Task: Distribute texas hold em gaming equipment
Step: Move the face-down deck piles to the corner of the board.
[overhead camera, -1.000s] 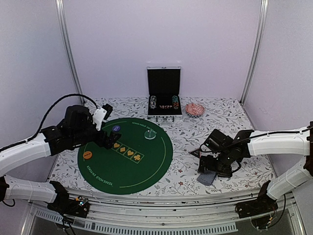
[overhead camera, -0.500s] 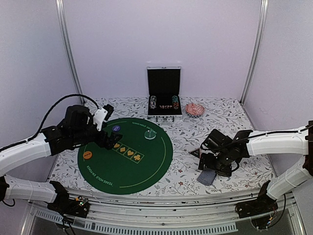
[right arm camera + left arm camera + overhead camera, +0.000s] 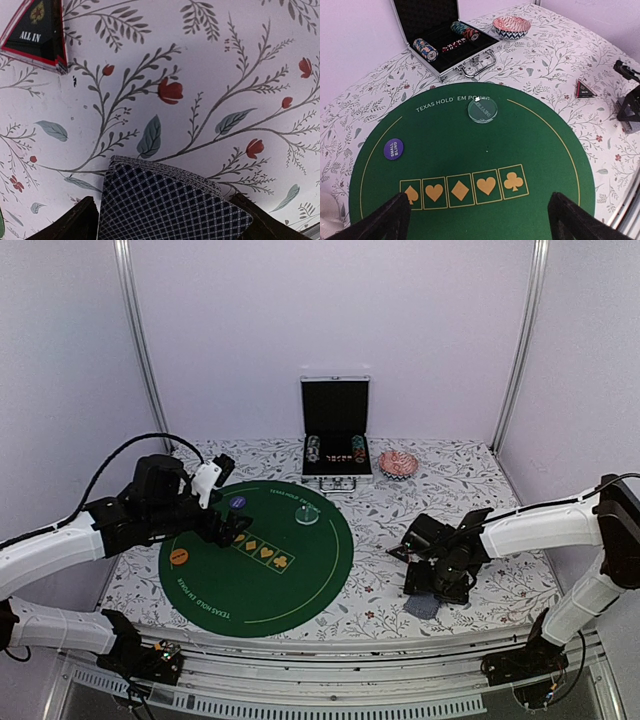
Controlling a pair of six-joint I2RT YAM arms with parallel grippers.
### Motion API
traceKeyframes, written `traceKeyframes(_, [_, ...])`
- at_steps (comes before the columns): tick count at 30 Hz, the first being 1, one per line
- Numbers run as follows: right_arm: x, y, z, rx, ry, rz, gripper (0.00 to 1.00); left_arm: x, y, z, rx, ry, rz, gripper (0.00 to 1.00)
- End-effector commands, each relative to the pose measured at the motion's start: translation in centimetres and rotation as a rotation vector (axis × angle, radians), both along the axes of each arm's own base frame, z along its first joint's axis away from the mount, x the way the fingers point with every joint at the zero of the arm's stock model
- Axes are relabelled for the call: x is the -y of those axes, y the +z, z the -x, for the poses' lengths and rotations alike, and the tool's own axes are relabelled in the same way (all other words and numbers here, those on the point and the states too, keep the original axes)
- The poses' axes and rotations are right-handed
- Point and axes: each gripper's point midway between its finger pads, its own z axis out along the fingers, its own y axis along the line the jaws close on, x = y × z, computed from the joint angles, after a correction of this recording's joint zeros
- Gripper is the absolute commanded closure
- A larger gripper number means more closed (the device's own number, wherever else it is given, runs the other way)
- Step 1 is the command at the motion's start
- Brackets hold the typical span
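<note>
A deck of cards (image 3: 170, 205) with blue-checked backs lies on the floral tablecloth at the right (image 3: 422, 605). My right gripper (image 3: 162, 222) is low over it, open, one finger on each side of the deck. A black triangular "ALL IN" marker (image 3: 37, 30) lies just beyond it. On the green mat (image 3: 300, 580) sit a purple small-blind disc (image 3: 393, 148), a clear disc (image 3: 482, 109) and an orange disc (image 3: 179, 557). My left gripper (image 3: 480, 220) hovers open above the mat's row of suit symbols, holding nothing.
An open silver case (image 3: 336, 453) with rolls of chips stands at the back of the table. A patterned bowl (image 3: 397, 463) sits to its right. White walls with metal posts close in the table on three sides.
My right gripper has settled lower over the deck, its fingers drawing in slightly. The left arm has barely moved.
</note>
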Motion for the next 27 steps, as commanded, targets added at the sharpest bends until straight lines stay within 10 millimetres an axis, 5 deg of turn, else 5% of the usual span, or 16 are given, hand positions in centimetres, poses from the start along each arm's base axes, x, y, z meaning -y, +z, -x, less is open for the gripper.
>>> traceKeyframes(1, [-1.8,-1.6,0.4,-0.061,0.058,-0.007,0.13,0.8,-0.4,0.4,-0.011,-0.035,0.011,0.02])
traceKeyframes(9, [-6.2,-1.4,-0.2,-0.082,0.211,-0.084,0.3,0.7,-0.7,0.3,-0.011,-0.031,-0.001,0.02])
traceKeyframes(21, [-15.4,-2.0,1.8,-0.145,0.786,-0.131,0.36,0.4,-0.8,0.3,0.009,-0.033,-0.019,0.02])
traceKeyframes(27, [-16.5,-1.6,2.9,-0.14,0.971,-0.172,0.36,1.1,-0.4,1.0,0.021,-0.091,0.0,0.02])
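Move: The face-down deck sits between the right hand's open fingers, its middle about 2 cm back from the hand point and a centimetre below. The all-in triangle lies some 13 cm ahead and 6 cm to the left of that hand; the green board's nearest edge is roughly 25 cm to its left, about level with it. From the left hand the deck is around 47 cm to the right, 11 cm back and 18 cm below. The deck gets pinched by its sides as the right fingers close from nearly wide to about two thirds open, then is slid low over the table some 16 cm left, towards the board's near right edge. The path starts slightly forward and eases back at the end, staying almost level; the wrist twists about 45 degrees counter-clockwise. ##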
